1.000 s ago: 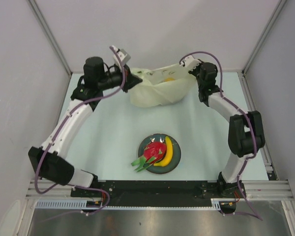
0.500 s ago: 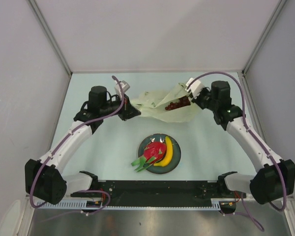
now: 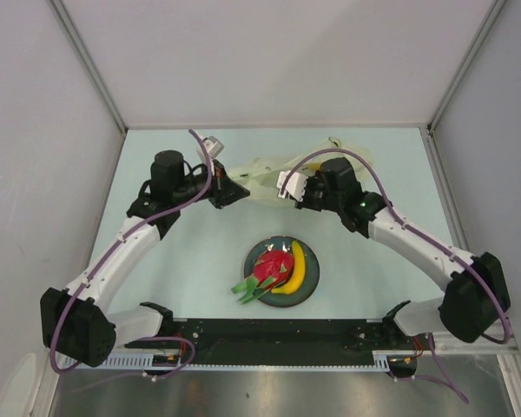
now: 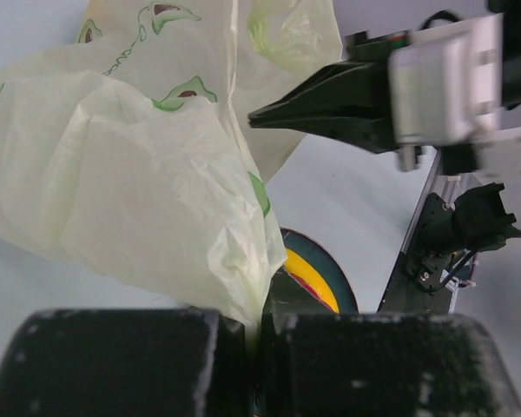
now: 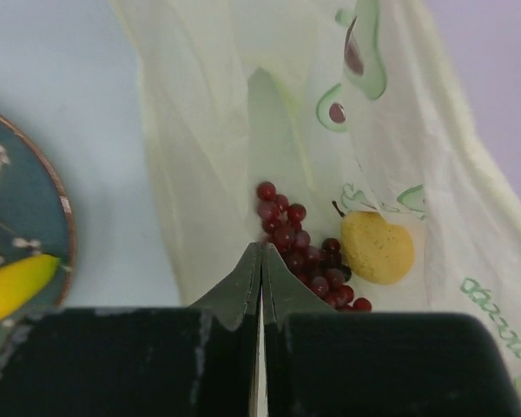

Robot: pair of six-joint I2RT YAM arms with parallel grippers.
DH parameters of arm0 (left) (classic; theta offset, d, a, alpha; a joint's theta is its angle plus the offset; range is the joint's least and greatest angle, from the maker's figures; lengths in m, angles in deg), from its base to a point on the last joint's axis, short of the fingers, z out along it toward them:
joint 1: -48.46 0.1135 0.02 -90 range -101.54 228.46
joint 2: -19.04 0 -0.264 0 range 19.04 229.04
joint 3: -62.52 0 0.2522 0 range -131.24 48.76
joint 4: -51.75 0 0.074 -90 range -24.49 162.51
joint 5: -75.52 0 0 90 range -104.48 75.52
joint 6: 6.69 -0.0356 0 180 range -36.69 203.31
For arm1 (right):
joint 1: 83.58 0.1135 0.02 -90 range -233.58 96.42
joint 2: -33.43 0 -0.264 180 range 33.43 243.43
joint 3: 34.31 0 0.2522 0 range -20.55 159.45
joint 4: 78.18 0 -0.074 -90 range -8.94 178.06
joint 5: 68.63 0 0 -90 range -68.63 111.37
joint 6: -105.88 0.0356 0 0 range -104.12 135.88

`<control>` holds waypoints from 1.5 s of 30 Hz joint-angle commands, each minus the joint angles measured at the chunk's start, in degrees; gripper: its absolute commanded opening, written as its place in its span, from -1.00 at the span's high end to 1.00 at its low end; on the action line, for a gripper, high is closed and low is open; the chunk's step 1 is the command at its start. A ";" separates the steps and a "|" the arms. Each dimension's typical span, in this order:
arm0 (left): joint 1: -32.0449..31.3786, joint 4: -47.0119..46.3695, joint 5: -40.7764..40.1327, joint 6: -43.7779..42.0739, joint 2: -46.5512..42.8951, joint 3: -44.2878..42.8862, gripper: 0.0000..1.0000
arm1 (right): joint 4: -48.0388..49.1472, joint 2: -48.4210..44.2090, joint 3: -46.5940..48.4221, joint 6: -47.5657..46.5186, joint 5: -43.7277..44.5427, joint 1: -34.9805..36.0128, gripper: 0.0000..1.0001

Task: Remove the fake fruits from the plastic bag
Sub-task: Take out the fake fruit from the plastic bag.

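The plastic bag, pale yellow-green and crinkled, lies at the back of the table. My left gripper is shut on a fold of the bag, pinched between its jaws. My right gripper is shut with nothing in it, over the bag's open inside. Its tips are right beside the dark red grape bunch, and the yellow pear lies just to the right of the grapes, both on the bag's plastic. In the top view, the right gripper is over the bag's middle. The dragon fruit and banana lie on the plate.
The dark blue-green plate stands near the front centre, and its rim shows at the left of the right wrist view. Grey walls close in the table at the back and both sides. The right gripper's black fingers point leftward across the left wrist view.
My right arm has swung from the bag's far right corner forward and left over the bag. The left gripper has pulled its fold forward, and the bag has dropped flatter.
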 commanded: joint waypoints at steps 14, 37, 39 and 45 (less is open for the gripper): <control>0.17 -2.11 2.14 0.00 -3.35 0.73 1.00 | 12.82 22.67 8.63 -19.25 9.26 -6.45 0.96; 0.26 -2.37 6.72 -4.31 1.93 -0.86 0.99 | -27.69 53.88 50.56 -38.50 15.06 -8.57 0.03; 0.17 -2.81 6.63 -4.05 2.19 -0.94 0.99 | -27.79 54.14 50.21 -39.37 15.77 -8.39 0.03; 0.17 -3.78 5.49 -2.99 2.19 -0.33 0.99 | -25.68 55.37 47.93 -46.91 17.61 -8.57 0.05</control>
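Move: The yellow pear lies inside the open bag, about 21 cm ahead of the right hand, some 4 cm to its right and 15 cm below. The grapes are beside it, roughly 16 cm ahead, 3 cm right and 18 cm down; the plate is about 6 cm back, 5 cm left and 21 cm down. From the left hand, which holds the bag's rim, the pear is roughly 26 cm ahead, 16 cm right and 21 cm below. The right hand drives forward some 18 cm and down about 16 cm into the bag's mouth, rolling its left side down by around 45 degrees so its shut, left-pointing fingers come to point steeply down and forward, and partway in they open to about half, ending close over the pear's near side with the grapes just behind. The left hand keeps its pinch on the rim and stays nearly in place, rising about 1 cm and then sinking a little below its starting height. ##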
